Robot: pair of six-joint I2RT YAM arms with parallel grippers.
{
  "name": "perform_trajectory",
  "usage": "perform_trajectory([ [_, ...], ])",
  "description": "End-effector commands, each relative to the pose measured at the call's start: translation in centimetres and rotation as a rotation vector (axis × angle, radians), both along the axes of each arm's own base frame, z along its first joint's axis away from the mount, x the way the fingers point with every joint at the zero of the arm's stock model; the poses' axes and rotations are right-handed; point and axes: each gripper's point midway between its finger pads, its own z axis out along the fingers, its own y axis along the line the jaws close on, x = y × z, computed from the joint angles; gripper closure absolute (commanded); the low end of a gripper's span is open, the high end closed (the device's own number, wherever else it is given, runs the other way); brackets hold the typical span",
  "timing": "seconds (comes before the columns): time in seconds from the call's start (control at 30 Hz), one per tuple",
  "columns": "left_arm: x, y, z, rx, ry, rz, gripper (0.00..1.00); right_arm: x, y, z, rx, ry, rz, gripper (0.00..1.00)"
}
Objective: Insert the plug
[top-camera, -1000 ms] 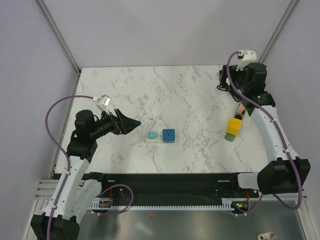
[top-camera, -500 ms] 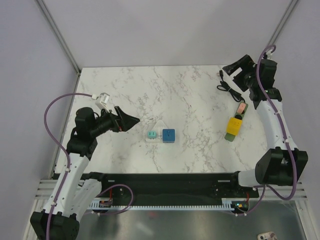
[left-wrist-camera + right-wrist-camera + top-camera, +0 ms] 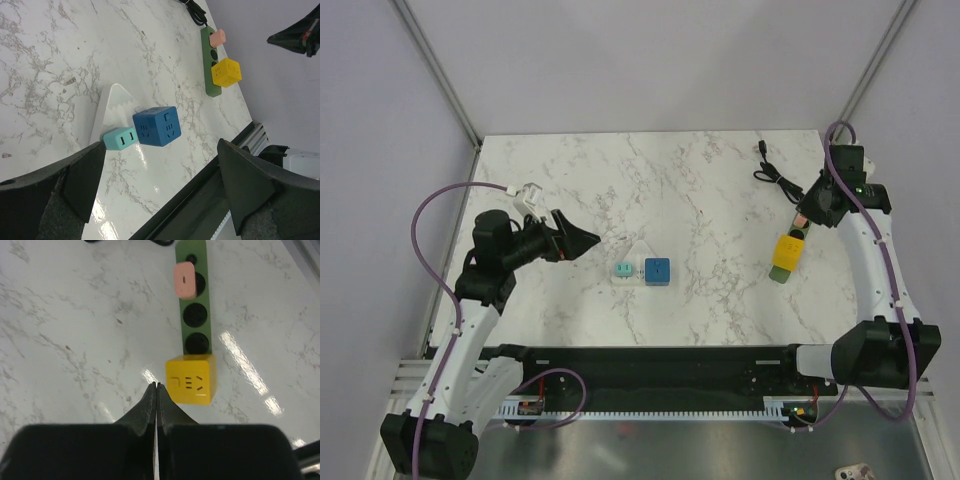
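Note:
A blue cube plug (image 3: 657, 270) (image 3: 156, 126) and a small teal plug (image 3: 621, 270) (image 3: 120, 138) lie side by side on a white triangular piece (image 3: 640, 252) at mid-table. My left gripper (image 3: 582, 242) (image 3: 161, 150) hovers just left of them, open and empty. At the right lies a green power strip (image 3: 780, 273) (image 3: 192, 255) carrying a yellow cube (image 3: 787, 249) (image 3: 191, 379) and a pink plug (image 3: 185, 280). My right gripper (image 3: 807, 210) (image 3: 157, 385) hangs above the strip, shut on nothing, its tips just left of the yellow cube.
A black cable (image 3: 772, 175) coils from the strip's far end toward the back right corner. Two sockets (image 3: 195, 315) between the pink plug and the yellow cube stand bare. The black frame rail (image 3: 650, 355) runs along the near table edge.
The right arm swung from the back right corner down over the power strip and its jaws closed. The left arm barely moved.

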Motion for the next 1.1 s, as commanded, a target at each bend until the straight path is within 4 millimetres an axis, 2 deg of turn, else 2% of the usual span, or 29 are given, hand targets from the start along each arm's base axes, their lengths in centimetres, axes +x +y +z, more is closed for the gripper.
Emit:
perform_trajectory([
  [0.0, 0.1, 0.4, 0.3, 0.033, -0.051, 0.005, 0.00, -3.0, -0.1, -3.9, -0.025, 0.192, 0.035, 1.00],
  [0.07, 0.1, 0.4, 0.4, 0.034, -0.052, 0.005, 0.00, -3.1, 0.0, -5.4, -0.021, 0.224, 0.039, 1.00],
  [0.17, 0.1, 0.4, 0.3, 0.034, -0.042, 0.002, 0.00, -2.7, -0.3, -6.0, -0.029, 0.253, 0.032, 1.00],
  [0.6, 0.0, 0.3, 0.5, 0.029, -0.044, 0.000, 0.00, -2.4, 0.3, -5.4, -0.014, 0.283, -0.005, 1.00],
  [0.67, -0.1, 0.3, 0.4, 0.028, -0.043, 0.000, 0.00, -3.3, 0.0, -6.9, -0.032, 0.323, -0.026, 1.00],
  [0.7, -0.1, 0.4, 0.4, 0.029, -0.045, 0.001, 0.00, -4.3, -0.2, -8.7, -0.035, 0.367, -0.039, 1.00],
  [0.77, -0.2, 0.4, 0.4, 0.030, -0.045, 0.004, 0.00, -5.4, -0.3, -11.0, -0.049, 0.415, -0.044, 1.00],
  [0.8, -0.2, 0.4, 0.4, 0.032, -0.045, 0.004, 0.00, -6.4, -0.8, -13.0, -0.071, 0.467, -0.058, 1.00],
  [0.87, -0.2, 0.4, 0.4, 0.032, -0.045, 0.005, 0.00, -6.9, -1.3, -14.1, -0.098, 0.509, -0.071, 1.00],
  [0.97, -0.1, 0.5, 0.4, 0.034, -0.046, 0.008, 0.00, -6.4, -1.8, -13.0, -0.120, 0.488, -0.083, 1.00],
  [1.07, -0.2, 0.6, 0.4, 0.037, -0.047, 0.013, 0.00, -4.8, -2.5, -9.3, -0.152, 0.407, -0.099, 1.00],
])
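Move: The right hand's shut fingers are above and just beyond the yellow cube plug, which lies about 4 cm back, straight in line and some 16 cm below. The pink plug, on the same strip, is about 4 cm ahead, 3 cm to the right and 17 cm below; the black cable is roughly 11 cm ahead, 2 cm left and 19 cm below. From the left hand the yellow cube plug is about 42 cm right, 2 cm ahead and 17 cm down. No clear touch can be made out: the right hand sinks towards the top of the yellow cube plug, about 12 cm down and 6 cm back in all. It drops quickly, hovers briefly midway, then goes down again and halts close over the plug's near right part. The wrist tips some 25 degrees further towards straight down, fingers kept shut. ##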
